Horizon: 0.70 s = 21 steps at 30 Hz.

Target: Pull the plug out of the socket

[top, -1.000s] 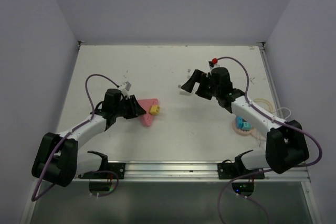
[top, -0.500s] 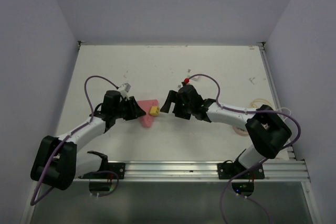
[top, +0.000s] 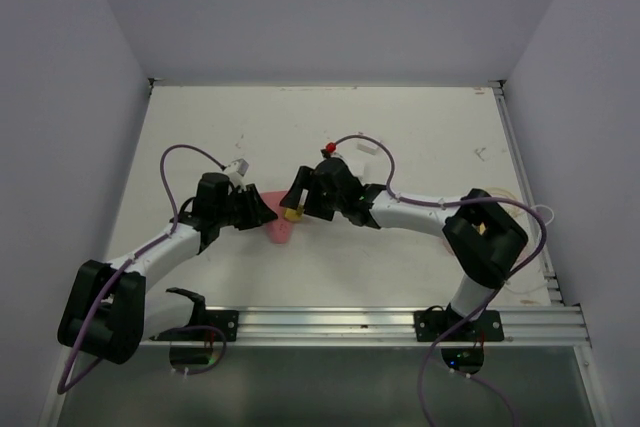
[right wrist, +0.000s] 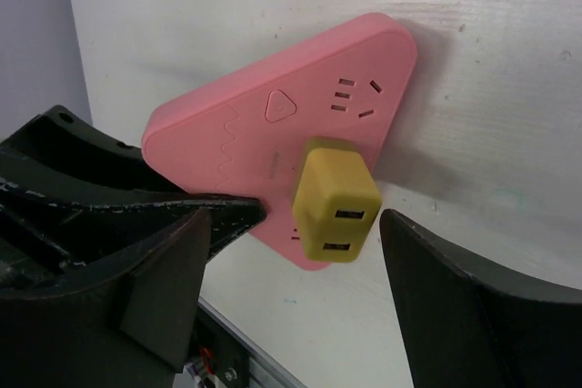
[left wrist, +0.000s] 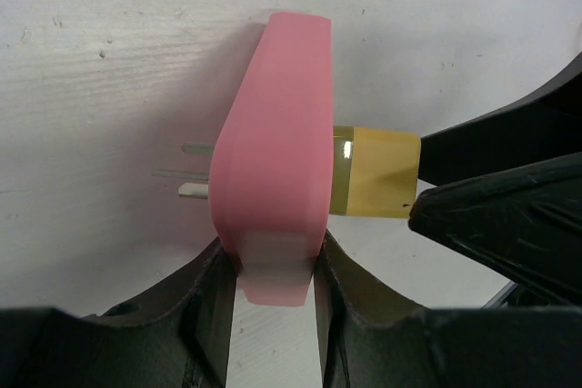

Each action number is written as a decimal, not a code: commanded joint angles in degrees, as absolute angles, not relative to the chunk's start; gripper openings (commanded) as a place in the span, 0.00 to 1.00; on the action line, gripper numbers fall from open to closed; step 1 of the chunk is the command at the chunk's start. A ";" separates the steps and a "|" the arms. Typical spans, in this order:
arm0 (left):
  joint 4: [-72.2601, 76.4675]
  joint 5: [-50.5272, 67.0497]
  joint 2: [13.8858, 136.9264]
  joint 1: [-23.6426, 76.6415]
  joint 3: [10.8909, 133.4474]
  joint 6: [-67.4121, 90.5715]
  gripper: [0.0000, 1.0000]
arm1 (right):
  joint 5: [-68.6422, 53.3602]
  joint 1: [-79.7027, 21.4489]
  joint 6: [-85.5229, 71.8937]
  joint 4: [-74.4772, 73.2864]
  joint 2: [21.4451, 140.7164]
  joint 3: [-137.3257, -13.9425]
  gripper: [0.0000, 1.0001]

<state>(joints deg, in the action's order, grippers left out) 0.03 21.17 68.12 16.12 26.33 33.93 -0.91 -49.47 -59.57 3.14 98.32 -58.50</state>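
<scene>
A pink triangular socket is held tilted above the white table with a yellow plug seated in the face turned toward my right gripper. My left gripper is shut on the middle of one edge of the socket, its fingers pressed to both sides. My right gripper stands open around the plug, one finger on each side with a gap to both. In the left wrist view the plug sticks out to the right, and the right gripper's fingers are close by it. The socket's own prongs point left.
A small white block lies behind the right arm on the table. The metal rail runs along the near edge. Purple cables loop above both arms. Grey walls close the table at left, right and back.
My right arm has swung left across the table to the plug, and its jaws have narrowed around it. The left gripper and the socket have not moved.
</scene>
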 commanded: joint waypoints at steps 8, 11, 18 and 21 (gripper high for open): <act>-0.97 20.30 68.03 15.82 25.31 34.98 0.00 | 0.18 -50.10 -62.23 7.99 103.62 -58.89 0.58; 1.23 19.69 68.38 15.82 24.96 35.16 0.00 | 0.18 -50.01 -62.75 9.13 103.71 -58.45 0.45; 2.90 17.58 68.64 15.82 22.94 37.00 0.00 | 0.26 -50.01 -64.33 9.58 101.25 -56.87 0.03; 3.25 16.61 68.12 15.82 21.98 38.40 0.00 | 0.26 -50.01 -66.00 8.70 100.20 -56.78 0.00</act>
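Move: The yellow plug, the last one in the pink socket, lies about 3 cm below the right hand and 2 cm to its left, neither ahead nor back. The socket's middle is about 5 cm to that hand's left and 3 cm below it. A loose white plug lies on the table some 11 cm ahead, 11 cm to its right and 8 cm lower. From the left hand, which already holds the socket, the yellow plug is about 6 cm to the right, level and straight across. The yellow plug is taken between the right hand's fingertips: the hand sinks about 3.5 cm onto it with the fingers closing from wide open, then eases up slightly and about 1 cm left as they pinch the plug's two sides and stop on it. The left hand keeps its grip on the socket, staying in place with only a tiny wrist turn. ##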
